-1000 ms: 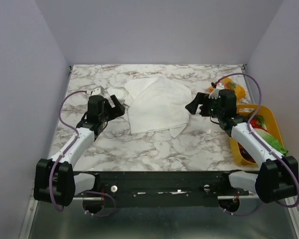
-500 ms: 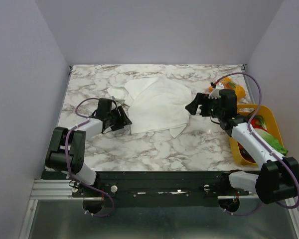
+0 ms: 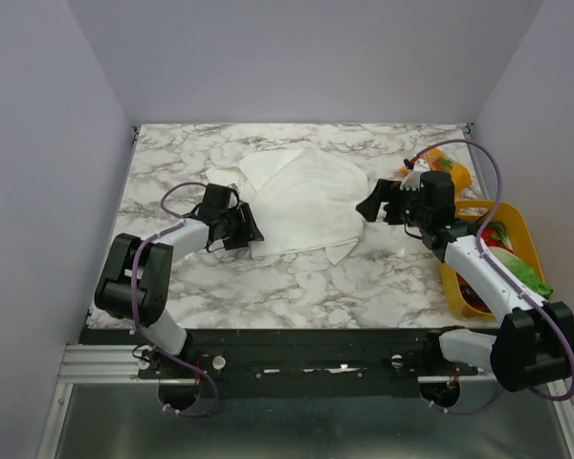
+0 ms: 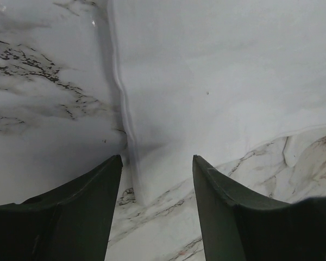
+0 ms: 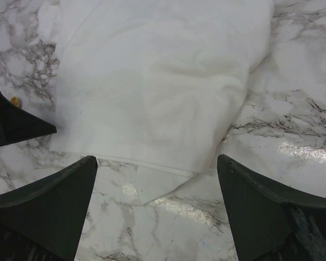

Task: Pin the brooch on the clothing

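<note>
The clothing point(image 3: 301, 201) is a white T-shirt lying folded mid-table, and no emblem shows on it. My left gripper point(image 3: 247, 229) sits low at its near-left corner. In the left wrist view that corner point(image 4: 138, 187) lies between the open fingers of the left gripper point(image 4: 156, 160), touching neither. My right gripper point(image 3: 368, 206) hovers wide open at the shirt's right edge; the right wrist view shows the hem point(image 5: 152, 163) ahead of the right gripper point(image 5: 157, 160). A tiny gold piece, the brooch point(image 5: 14, 100), lies on the marble beside the left gripper's fingertip point(image 5: 22, 125).
A yellow bin point(image 3: 522, 222) with green and red items stands at the right edge. An orange packet point(image 3: 452, 174) lies behind the right arm. Grey walls close the table on three sides.
My left arm has swung in from the left to the shirt's near-left corner, and its jaws have narrowed somewhat. The right arm has not moved.
</note>
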Controlling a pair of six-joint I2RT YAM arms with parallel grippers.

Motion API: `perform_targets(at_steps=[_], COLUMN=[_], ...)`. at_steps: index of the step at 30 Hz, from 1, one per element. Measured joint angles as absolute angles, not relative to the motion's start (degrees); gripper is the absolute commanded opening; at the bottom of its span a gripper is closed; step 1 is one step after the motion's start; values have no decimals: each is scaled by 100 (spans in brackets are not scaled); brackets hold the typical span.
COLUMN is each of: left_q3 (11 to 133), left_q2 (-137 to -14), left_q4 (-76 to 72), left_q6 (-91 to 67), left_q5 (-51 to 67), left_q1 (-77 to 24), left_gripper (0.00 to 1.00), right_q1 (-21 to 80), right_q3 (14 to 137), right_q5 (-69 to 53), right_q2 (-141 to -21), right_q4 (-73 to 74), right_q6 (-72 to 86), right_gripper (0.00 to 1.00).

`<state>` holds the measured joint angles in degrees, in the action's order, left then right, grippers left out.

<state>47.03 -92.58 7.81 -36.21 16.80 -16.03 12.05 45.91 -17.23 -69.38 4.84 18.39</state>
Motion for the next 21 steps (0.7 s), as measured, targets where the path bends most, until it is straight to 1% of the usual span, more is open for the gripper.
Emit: perform_targets(at_steps=[3,5,6,7,9,12,13,14,21], left_q3=[4757,4834,4862,4904,4934,5009,5037,5078,5194], left_q2=[-9301,-9369,-9402,-9463,-9568,-9776,-9828,-9896,-9904], left_q4=[856,919,921,913,829,672,646,624,742], left_q6=[-3623,-3627,-3629,-3640,-3684,-3760,-3789,-3800,-3795], left_q5=[1627,1621,1625,1632,1667,1761,1769,1785,1686], left_q1=[-1638,-1643,-1651,-1664,-1693,-1785,-1828,-1883,-2029], left_gripper=[65,60,56,47,41,22,7,1,0], right_q1=[1205,1205,1205,1205,1205,1205,1205,1205,1205], right_q3=[4591,4593,4595,4602,4604,4613,4615,4624,4654], right_q5=[-1723,-1723,-1726,-1723,-1726,-1730,-1730,-1728,-1730], right_q2=[-6938,-6945,-6949,-6954,-6956,-6956,-6956,-6956,-6954], right_q4=[510,534,550,569,574,576,576,589,624], right_q6=[1837,1837,1837,1837,1820,1787,1785,1780,1726], right_gripper=[100,100,100,100,100,100,100,100,100])
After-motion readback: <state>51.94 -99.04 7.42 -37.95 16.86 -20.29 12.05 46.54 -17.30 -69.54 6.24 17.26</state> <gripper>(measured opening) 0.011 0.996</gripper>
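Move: The clothing's near left corner lies just under my open left fingers, about 3 cm back, 1 cm to the right and 2 cm below the hand. The clothing's small near flap is some 22 cm to the hand's right and 2 cm back, and its far left sleeve about 15 cm ahead and 6 cm to the left. From my right hand that corner is roughly 28 cm to the left, 5 cm back and 16 cm down. After a brief hold, I sweep my left hand about 3 cm to the right over the clothing's left edge, sinking a good centimetre as my fingers go from well open to shut. They pinch the fabric beside the near left corner, and I barely begin to rise with it. ##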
